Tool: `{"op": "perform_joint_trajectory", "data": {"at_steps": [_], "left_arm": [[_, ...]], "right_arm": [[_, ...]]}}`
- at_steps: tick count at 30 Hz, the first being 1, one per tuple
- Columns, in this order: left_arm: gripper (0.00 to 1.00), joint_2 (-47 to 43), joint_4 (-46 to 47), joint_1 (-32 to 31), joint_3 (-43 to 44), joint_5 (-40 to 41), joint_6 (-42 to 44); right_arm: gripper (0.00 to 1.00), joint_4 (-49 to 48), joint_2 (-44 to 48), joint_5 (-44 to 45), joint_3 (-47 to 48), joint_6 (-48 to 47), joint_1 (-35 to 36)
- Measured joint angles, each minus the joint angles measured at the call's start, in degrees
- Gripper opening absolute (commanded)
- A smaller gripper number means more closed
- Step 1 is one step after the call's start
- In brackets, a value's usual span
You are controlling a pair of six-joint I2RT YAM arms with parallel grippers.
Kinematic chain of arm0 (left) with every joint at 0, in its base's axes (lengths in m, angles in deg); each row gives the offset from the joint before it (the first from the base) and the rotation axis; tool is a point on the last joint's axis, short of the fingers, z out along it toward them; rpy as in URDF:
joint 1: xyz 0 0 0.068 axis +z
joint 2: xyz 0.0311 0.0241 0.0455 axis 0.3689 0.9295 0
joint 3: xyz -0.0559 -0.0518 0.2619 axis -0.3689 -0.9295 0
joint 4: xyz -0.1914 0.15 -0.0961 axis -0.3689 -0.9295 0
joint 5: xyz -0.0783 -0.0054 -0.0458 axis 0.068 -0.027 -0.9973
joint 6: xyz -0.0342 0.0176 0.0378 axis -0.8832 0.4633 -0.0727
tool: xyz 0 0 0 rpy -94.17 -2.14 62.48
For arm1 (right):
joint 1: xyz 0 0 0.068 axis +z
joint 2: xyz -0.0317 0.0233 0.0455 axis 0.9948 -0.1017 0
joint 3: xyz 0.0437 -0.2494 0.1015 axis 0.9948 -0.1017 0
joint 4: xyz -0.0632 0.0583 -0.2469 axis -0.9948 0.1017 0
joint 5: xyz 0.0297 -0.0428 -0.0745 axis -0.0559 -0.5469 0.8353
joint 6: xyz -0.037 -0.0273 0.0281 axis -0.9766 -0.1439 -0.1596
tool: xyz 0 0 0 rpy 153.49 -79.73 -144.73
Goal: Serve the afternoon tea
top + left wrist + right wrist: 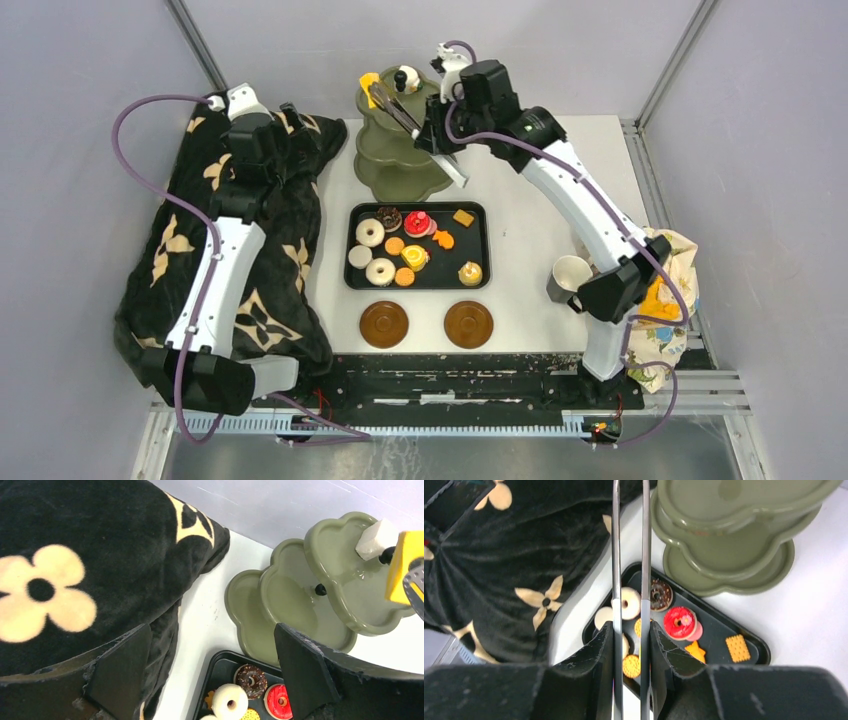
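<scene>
The olive-green three-tier stand (400, 150) stands at the back of the table. A white cake (405, 78) sits on its top tier. My right gripper (436, 128) is shut on the metal tongs (392, 108), whose tips hold a yellow cake (370, 83) over the top tier. In the left wrist view the yellow cake (405, 565) hangs beside the white cake (376, 539). My left gripper (210, 665) is open and empty above the black cloth's edge. Pastries lie in the black tray (476, 212). Two brown saucers (384, 324) (468, 324) sit in front. One mug (570, 277) shows.
A black cloth with cream flowers (240, 230) covers the left side under my left arm. A patterned cloth (665, 290) lies at the right edge by the right arm's elbow. In the right wrist view the tongs (615, 555) run up past the tray (754, 647).
</scene>
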Motion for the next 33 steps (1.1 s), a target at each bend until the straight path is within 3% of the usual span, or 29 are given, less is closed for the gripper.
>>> {"op": "perform_joint_trajectory", "data": {"at_steps": [11, 33], "left_arm": [[0.99, -2.12, -2.1, 1.53, 0.02, -0.37, 0.0], [0.99, -2.16, -2.51, 1.53, -0.96, -0.83, -0.02]], "right_arm": [[0.06, 1.18, -12.37, 13.38, 15.47, -0.15, 3.98], [0.07, -0.85, -18.99, 15.78, 15.69, -0.57, 3.82]]}}
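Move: The right hand grips the tongs with the yellow cake at their tips; the spot for it, on the left part of the stand's top tier, lies about 18 cm ahead, 12 cm left and 15 cm below. The white cake on that tier sits some 18 cm ahead and 5 cm left, 13 cm down. The black tray's middle is roughly 12 cm back, 3 cm left, 34 cm below. From the left hand the same spot is about 15 cm ahead, 20 cm right, 14 cm down. Carry the right gripper forward about 7 cm, easing it some 4 cm left and swinging the tongs about 10 degrees clockwise, so the yellow cake comes over the left part of the top tier. Then sink, about 6 cm in all, mostly in the second half, bringing the cake down onto the tier. Keep the grip on the tongs. ##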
